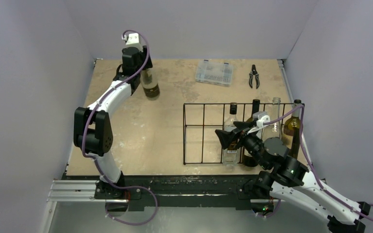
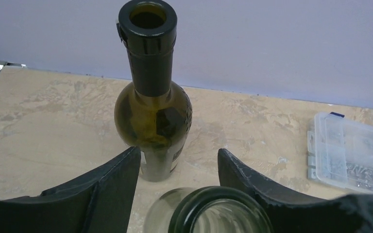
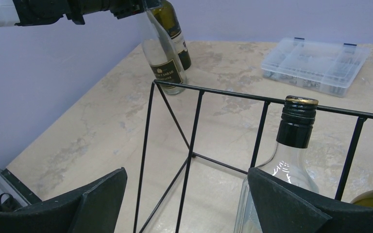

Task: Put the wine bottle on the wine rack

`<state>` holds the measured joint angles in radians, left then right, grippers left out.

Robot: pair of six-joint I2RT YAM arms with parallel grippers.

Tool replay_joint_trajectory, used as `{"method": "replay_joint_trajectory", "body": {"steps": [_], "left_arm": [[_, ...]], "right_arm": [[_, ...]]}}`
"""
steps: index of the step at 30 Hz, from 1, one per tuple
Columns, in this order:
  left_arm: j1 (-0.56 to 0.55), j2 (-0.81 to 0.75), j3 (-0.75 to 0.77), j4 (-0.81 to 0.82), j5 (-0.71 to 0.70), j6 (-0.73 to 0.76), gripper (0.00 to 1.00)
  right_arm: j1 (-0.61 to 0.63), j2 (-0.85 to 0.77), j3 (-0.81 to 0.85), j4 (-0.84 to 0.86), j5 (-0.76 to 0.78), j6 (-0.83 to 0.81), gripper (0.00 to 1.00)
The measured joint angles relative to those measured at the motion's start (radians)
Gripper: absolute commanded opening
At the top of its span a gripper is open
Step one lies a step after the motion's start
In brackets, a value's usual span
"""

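A clear greenish wine bottle [image 3: 161, 58] with a dark label stands upright at the table's far left. Its mouth [image 2: 218, 213] lies between the fingers of my left gripper [image 2: 178, 151]. The right finger sits against the rim and a gap shows on the left side, so the jaws stand partly closed around the neck. A dark green bottle [image 2: 153, 111] stands just behind it. The black wire wine rack [image 1: 204, 133] sits right of centre with several bottles in its right-hand slots. My right gripper [image 3: 187, 194] hovers open over the rack beside a clear bottle [image 3: 291, 145].
A clear plastic compartment box [image 1: 214, 73] and black pliers [image 1: 254, 76] lie at the back right. The rack's left slots [image 1: 194, 136] hold nothing. Purple walls close in the table on the left, back and right.
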<state>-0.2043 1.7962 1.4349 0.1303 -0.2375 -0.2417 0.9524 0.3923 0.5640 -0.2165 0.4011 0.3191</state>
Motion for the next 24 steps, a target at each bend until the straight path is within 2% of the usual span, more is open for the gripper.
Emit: {"method": "replay_joint_trajectory", "body": {"steps": [8, 12, 18, 24], "left_arm": [[-0.001, -0.013, -0.01, -0.016, 0.027, -0.002, 0.13], [-0.001, -0.051, -0.025, -0.074, 0.046, -0.002, 0.0], [-0.001, -0.152, -0.055, -0.268, 0.08, -0.009, 0.0], [-0.001, -0.326, -0.153, -0.422, 0.109, -0.024, 0.0]], "right_arm": [[0.0, 0.025, 0.0, 0.0, 0.0, -0.002, 0.99], [0.0, 0.033, 0.0, 0.0, 0.002, -0.003, 0.99], [0.0, 0.043, 0.0, 0.0, 0.007, -0.003, 0.99], [0.0, 0.081, 0.0, -0.001, 0.01, -0.003, 0.99]]}}
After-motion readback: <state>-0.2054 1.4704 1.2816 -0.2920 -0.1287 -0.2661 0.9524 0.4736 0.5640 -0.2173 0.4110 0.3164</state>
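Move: The left hand's fingers stand around the clear bottle's neck, which sits about 1 cm right of centre; the bottle's middle is some 10 cm below. The green bottle stands about 10 cm ahead and 2 cm left, the plastic box roughly 13 cm ahead and 31 cm right, and the wine rack's open left end some 25 cm back and 26 cm right. From the right hand, the clear bottle is about 36 cm ahead and 31 cm left. Close the left gripper on the clear bottle's neck until the fingers stop against the glass, then, keeping that grip, draw the bottle back about 11 cm, away from the green bottle, gaining speed at almost the same height while the hand tips down some 15 degrees. Let the open right hand sink about 2 cm beside the rack. ##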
